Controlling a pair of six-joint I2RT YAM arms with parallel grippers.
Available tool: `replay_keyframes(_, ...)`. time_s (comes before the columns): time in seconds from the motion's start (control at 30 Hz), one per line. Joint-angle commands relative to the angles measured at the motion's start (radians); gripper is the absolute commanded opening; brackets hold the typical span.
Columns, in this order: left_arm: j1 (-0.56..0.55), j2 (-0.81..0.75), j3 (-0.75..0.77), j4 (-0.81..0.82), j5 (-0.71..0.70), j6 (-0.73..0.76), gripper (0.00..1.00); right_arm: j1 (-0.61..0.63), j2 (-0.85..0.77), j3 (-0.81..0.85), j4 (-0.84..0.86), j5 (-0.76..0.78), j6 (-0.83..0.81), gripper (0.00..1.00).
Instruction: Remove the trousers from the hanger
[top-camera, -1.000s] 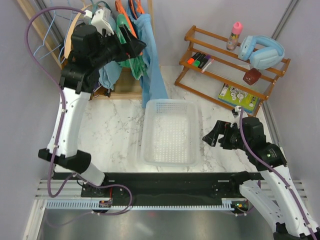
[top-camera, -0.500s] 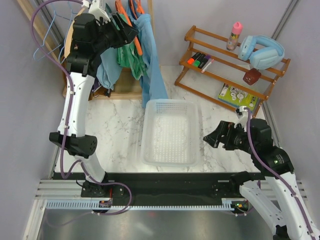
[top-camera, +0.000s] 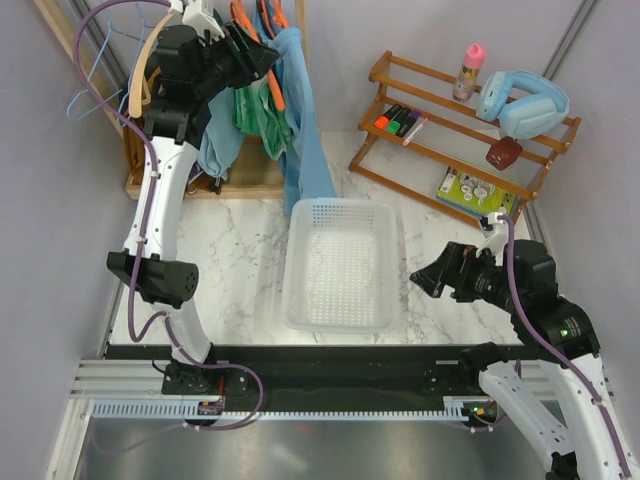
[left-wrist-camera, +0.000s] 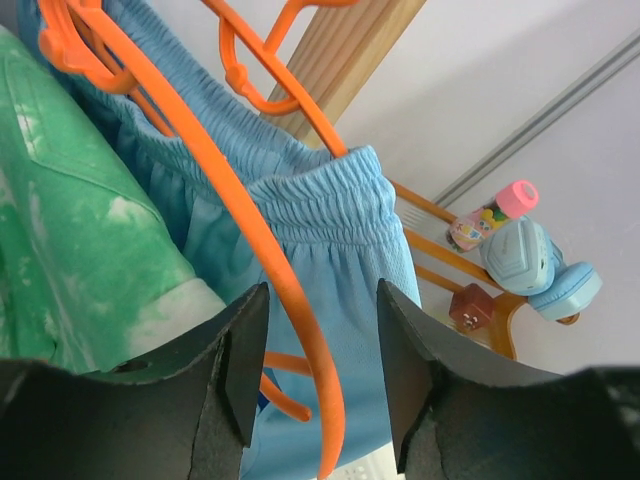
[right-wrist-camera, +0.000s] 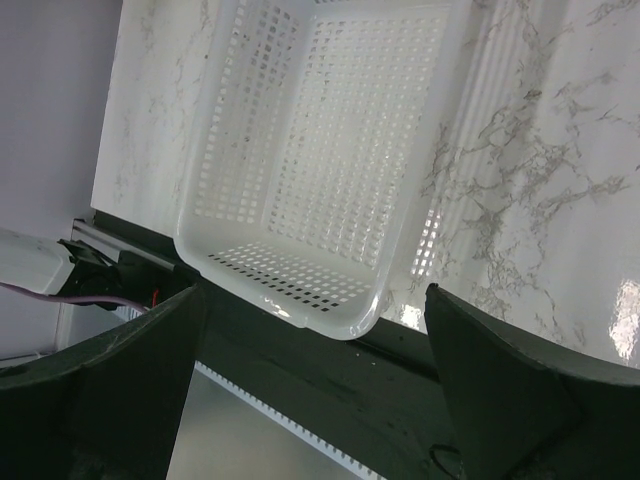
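Observation:
The green trousers (top-camera: 258, 112) with white blotches hang on the rack at the back left, between light-blue garments (top-camera: 305, 150). They fill the left side of the left wrist view (left-wrist-camera: 70, 230). Orange hangers (top-camera: 245, 25) sit at the rack's top. My left gripper (top-camera: 258, 62) is up at the rack, open. In the left wrist view (left-wrist-camera: 322, 290) one orange hanger arm (left-wrist-camera: 250, 225) runs down between its jaws without being clamped, with a blue waistband (left-wrist-camera: 330, 210) behind. My right gripper (top-camera: 425, 277) is open and empty, held above the table right of the basket; it also shows in the right wrist view (right-wrist-camera: 312, 290).
A white perforated basket (top-camera: 340, 208) stands mid-table, also in the right wrist view (right-wrist-camera: 300, 300). A wooden shelf (top-camera: 450, 130) at the back right holds blue headphones (top-camera: 525, 100), markers and a pink-capped bottle (top-camera: 468, 68). A pale wooden hanger (top-camera: 138, 85) hangs left of the rack.
My left arm has pushed further back into the rack's top, by the orange hangers. My right arm has risen slightly.

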Motion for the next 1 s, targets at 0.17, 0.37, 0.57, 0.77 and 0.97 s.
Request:
replay_keyframes(0.17, 0.058, 0.058, 0.026, 0.121, 0.11, -0.092, 0.42, 0.0, -0.033, 0.098, -0.025, -0.006, 0.029, 0.98)
replay_keyframes(0.37, 0.088, 0.049, -0.027, 0.24, 0.213, -0.168, 0.22, 0.0, -0.042, 0.105, -0.039, 0.002, 0.04, 0.98)
replay_keyframes(0.57, 0.101, 0.022, -0.043, 0.269, 0.242, -0.213, 0.02, 0.0, -0.059, 0.095, -0.039, 0.002, 0.053, 0.98)
replay_keyframes(0.77, 0.105, -0.001, -0.04, 0.281, 0.294, -0.223, 0.02, 0.0, -0.056, 0.088, -0.043, 0.002, 0.049, 0.98)
replay_keyframes(0.97, 0.112, -0.028, -0.04, 0.284, 0.342, -0.226, 0.02, 0.0, -0.054, 0.083, -0.042, 0.003, 0.052, 0.98)
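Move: The front orange hanger's sloping lower arm crosses just in front of the open left fingertips, about 2 cm ahead, neither left nor right, and about 1 cm down. The blue trousers' waistband is some 6 cm ahead, 4 cm right and 2 cm above the hand; the green garment hangs about 2 cm ahead, 5 cm left and 8 cm below. From the right hand, that hanger arm lies roughly 36 cm ahead, 30 cm left and 23 cm higher. Ease the left gripper about 2.5 cm forward and a little left so the hanger's sloping arm sits between the fingers, then sink slightly as you shut them and pinch it. Roll the left side of the wrist down some 10 degrees with a slight clockwise turn, and draw back a centimetre, keeping the pinch. Raise the empty, open right hand about 3 cm and slightly back. ##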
